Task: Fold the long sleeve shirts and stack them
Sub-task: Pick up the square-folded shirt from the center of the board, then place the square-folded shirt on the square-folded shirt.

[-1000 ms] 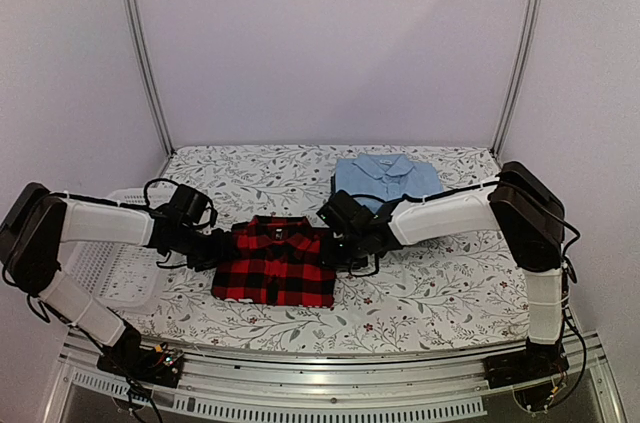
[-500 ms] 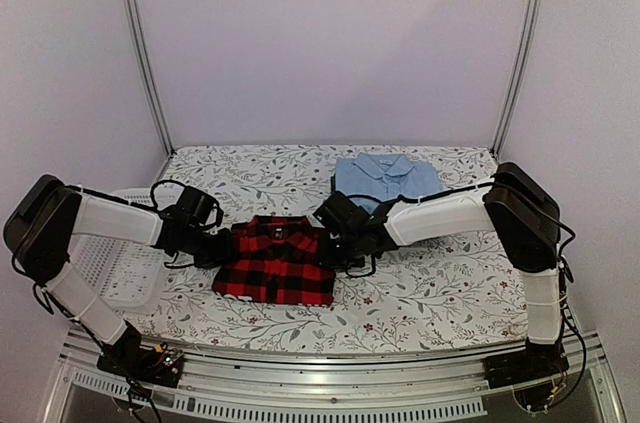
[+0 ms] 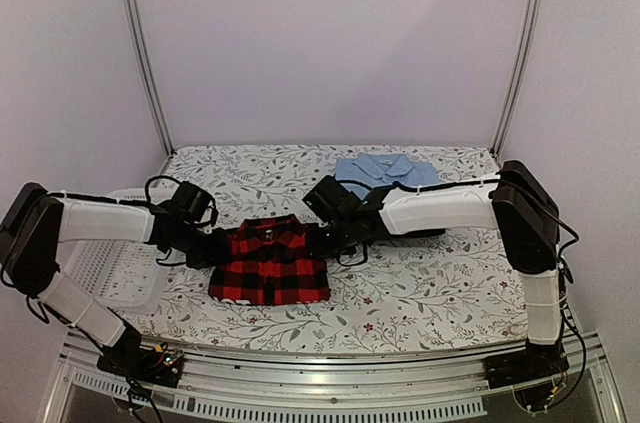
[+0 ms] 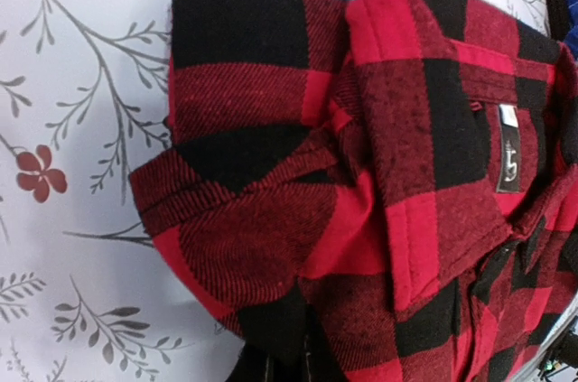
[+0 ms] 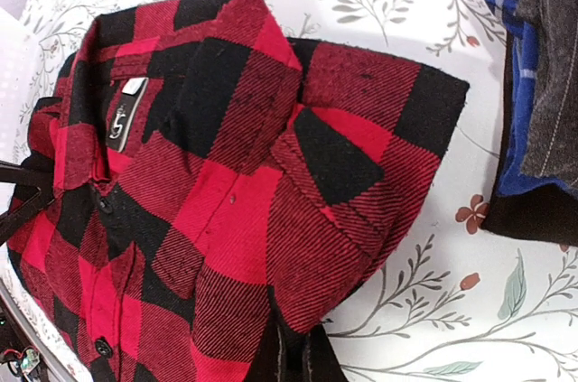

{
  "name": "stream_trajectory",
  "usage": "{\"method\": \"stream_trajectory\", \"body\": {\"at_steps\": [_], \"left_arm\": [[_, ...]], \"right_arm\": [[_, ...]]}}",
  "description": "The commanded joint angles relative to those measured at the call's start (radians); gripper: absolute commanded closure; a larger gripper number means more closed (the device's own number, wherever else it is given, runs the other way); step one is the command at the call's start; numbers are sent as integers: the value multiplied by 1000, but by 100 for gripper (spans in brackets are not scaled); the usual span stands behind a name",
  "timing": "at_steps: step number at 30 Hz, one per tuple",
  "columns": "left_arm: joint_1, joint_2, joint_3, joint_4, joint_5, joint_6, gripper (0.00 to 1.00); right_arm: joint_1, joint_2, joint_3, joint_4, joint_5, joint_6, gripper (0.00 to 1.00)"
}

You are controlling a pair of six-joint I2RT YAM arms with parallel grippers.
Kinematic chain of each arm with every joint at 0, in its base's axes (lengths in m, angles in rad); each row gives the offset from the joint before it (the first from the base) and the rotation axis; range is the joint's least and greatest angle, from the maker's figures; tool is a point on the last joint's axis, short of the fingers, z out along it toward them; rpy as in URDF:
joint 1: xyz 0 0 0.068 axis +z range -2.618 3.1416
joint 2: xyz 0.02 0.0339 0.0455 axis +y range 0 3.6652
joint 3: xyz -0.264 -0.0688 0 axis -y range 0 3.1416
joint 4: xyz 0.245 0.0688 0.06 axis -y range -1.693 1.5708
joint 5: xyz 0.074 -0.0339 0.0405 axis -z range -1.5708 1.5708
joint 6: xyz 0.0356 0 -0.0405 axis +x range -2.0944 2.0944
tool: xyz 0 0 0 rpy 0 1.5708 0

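Note:
A folded red-and-black check shirt [image 3: 270,263] lies at the table's front centre, collar to the rear. My left gripper [image 3: 218,246] is shut on its left shoulder edge; in the left wrist view the cloth [image 4: 343,174] bunches into the closed jaws [image 4: 287,366]. Pinching the right shoulder edge is my right gripper [image 3: 322,240], also shut, with the fabric [image 5: 226,201] gathered at its fingertips [image 5: 302,359]. A light blue folded shirt [image 3: 385,171] tops a stack behind the right arm. That stack's blue and dark layers [image 5: 528,84] show in the right wrist view.
A white mesh basket [image 3: 110,263] sits at the table's left edge, beside the left arm. The floral tablecloth [image 3: 440,283] covers the table. Metal frame posts [image 3: 140,43] stand at the rear corners.
Both grippers have closed on the check shirt's shoulders. The right arm has moved left and back, and the shirt has shifted slightly left with its collar end gathered.

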State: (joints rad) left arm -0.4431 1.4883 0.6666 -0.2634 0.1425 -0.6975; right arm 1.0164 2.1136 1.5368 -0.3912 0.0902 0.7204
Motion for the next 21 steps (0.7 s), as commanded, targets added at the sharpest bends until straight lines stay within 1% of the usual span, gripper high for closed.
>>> {"method": "stream_trajectory", "body": {"at_steps": [1,6,11,17,21], "left_arm": [[-20,-85,56,-115,-13,27,100],[-29,-174,110,-179,-42,29,100],[-46,-222,184,-232,-55,33,100],[-88,-227,298,-265,-69,31,100],[-125,-181,388,-259,-99,23,100]], "right_arm": [[20,-23,67,-22,-18,-42,100],[25,-34,122,-56,-20,-60,100],[28,-67,161,-79,-3,-82,100],[17,-109,201,-125,36,-135,100],[-25,-159,192,-149,54,-176,100]]}}
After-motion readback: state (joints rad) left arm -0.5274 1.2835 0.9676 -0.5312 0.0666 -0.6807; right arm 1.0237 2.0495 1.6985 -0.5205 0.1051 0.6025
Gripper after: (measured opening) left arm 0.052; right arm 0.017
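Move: Both hands already pinch the square-folded red-and-black shirt by its two side edges. The stack of folded shirts lies about 38 cm right and 12 cm ahead of the left hand, and from the right hand about 16 cm right and 11 cm ahead, its middle near hand height. The red shirt's middle is some 10 cm right and 4 cm back of the left hand, slightly below; the white basket lies about 23 cm to that hand's left, level with it. Fingers stay shut on the shirt's edges as both hands raise it nearly straight up, the left faster and some 14 cm, veering a little right towards the stack late on, its fingertips swinging forward about 15 degrees. The right hand climbs only about 8 cm at its own edge, easing 2 cm left towards the other hand before starting back right, with a slight forward tip of its own. ##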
